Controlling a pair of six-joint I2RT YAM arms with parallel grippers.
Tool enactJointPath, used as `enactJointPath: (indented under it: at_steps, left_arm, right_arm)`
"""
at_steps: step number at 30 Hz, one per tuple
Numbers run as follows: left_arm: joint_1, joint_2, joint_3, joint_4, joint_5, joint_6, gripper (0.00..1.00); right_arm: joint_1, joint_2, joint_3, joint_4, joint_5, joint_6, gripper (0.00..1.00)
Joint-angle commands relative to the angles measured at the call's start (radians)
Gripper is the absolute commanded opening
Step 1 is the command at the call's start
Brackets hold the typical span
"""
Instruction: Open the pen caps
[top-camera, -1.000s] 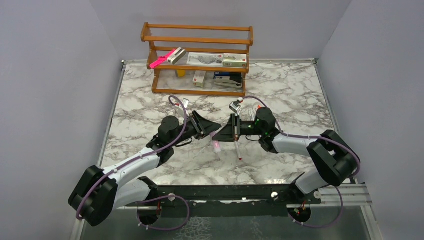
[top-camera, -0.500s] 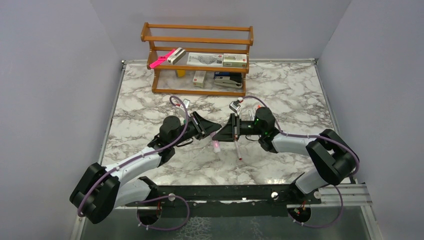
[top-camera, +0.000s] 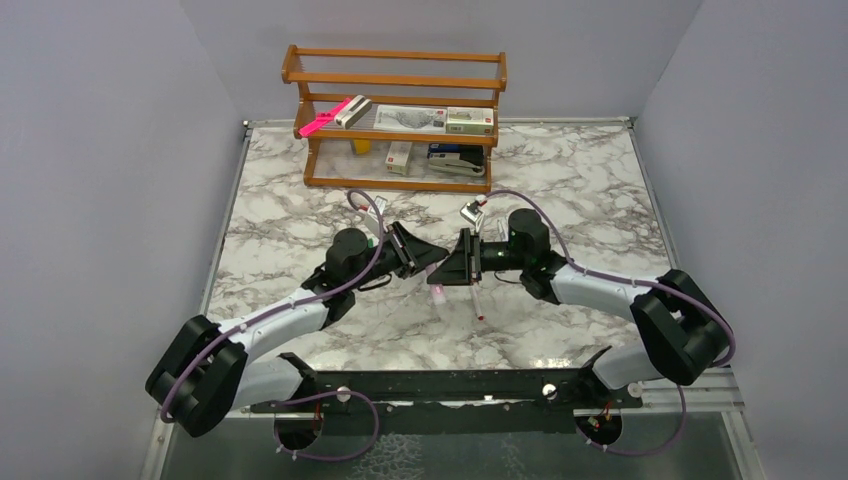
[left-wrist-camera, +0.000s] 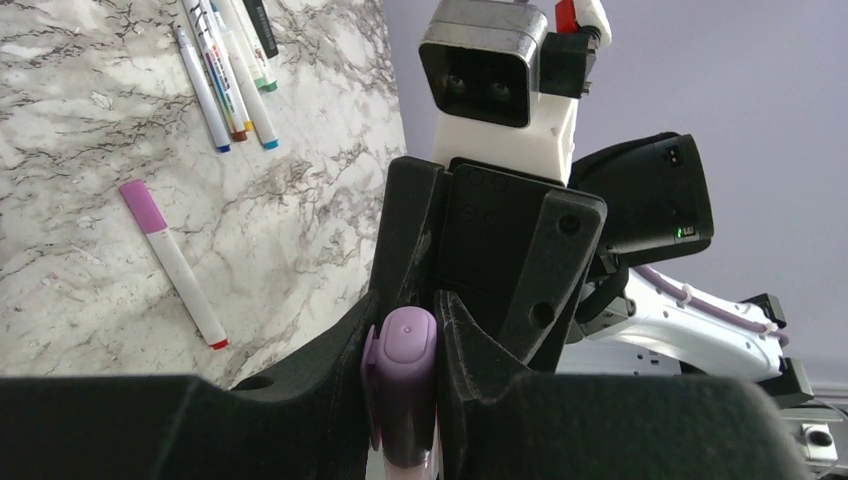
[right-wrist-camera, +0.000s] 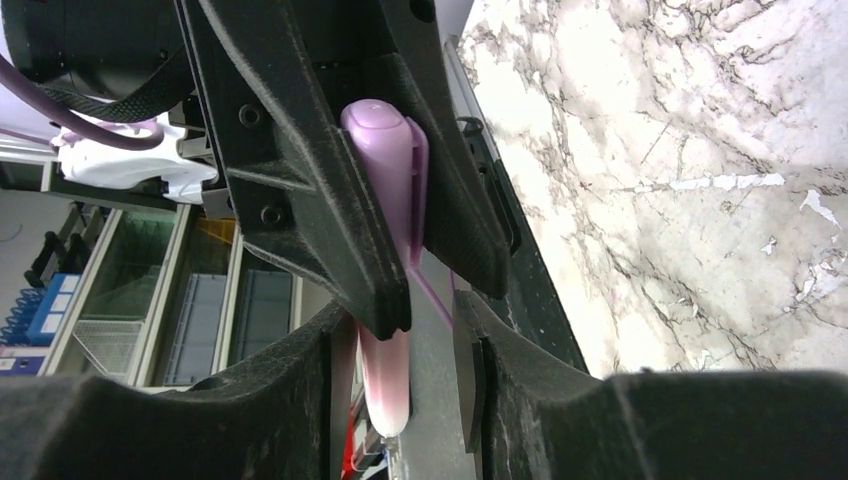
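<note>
A lilac pen cap is pinched between my left gripper's fingers. In the right wrist view the same cap sits in those jaws, and its pale pink barrel runs down from it. My right gripper is open around that barrel, which lies against one finger with a gap to the other. From above, the two grippers meet nose to nose over the middle of the table, the pen hanging just below them.
Another lilac-capped white pen lies on the marble; from above it shows as a pen under the right gripper. Several capped markers lie together farther off. A wooden shelf with small boxes and a long pink item stands at the back.
The right gripper's jaws have opened off the pen barrel. The left gripper has closed on the lilac cap. Both wrists have shifted slightly toward the back of the table.
</note>
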Motion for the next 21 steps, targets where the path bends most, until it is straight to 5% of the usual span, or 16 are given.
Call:
enactJointPath:
  at_steps: [1,11,18,21]
  left_arm:
    - [-0.015,0.030,0.047,0.060,-0.010,-0.004,0.00]
    - [-0.066,0.084,0.068,0.111,-0.062,0.002,0.00]
    - [-0.081,0.084,0.064,0.134,-0.108,0.008,0.00]
    - [-0.079,0.086,0.069,0.136,-0.113,0.024,0.00]
  right_arm:
    - [0.007,0.015,0.007,0.038,0.005,0.025,0.40]
    - [0.016,0.056,-0.003,0.169,0.014,0.129,0.39]
    - [0.024,0.050,-0.044,0.190,0.030,0.142,0.02]
    - [0.027,0.044,-0.072,0.204,0.027,0.143,0.01]
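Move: Just in front of the right fingertips hangs the body of the pink pen, its cap already gripped by the left hand. Its middle is about 2 cm left of the right hand point, 1 cm back and 1 cm below; from the left hand it lies 5 cm back and 2 cm down, level sideways. A loose purple-capped pen lies on the table about 10 cm right of the right hand, 4 cm farther out and 15 cm below; the marker group is 16 cm right of that hand, 18 cm farther out, equally low. Carrying the capped pink pen about 2 cm to the right, the left hand feeds its body deeper between the open right fingers, keeping its pinch on the cap and edging slightly forward late on. The right hand almost stays put, turning only about 5 degrees as it creeps left to meet the body, then closes its fingers and pinches the body just behind the cap. ##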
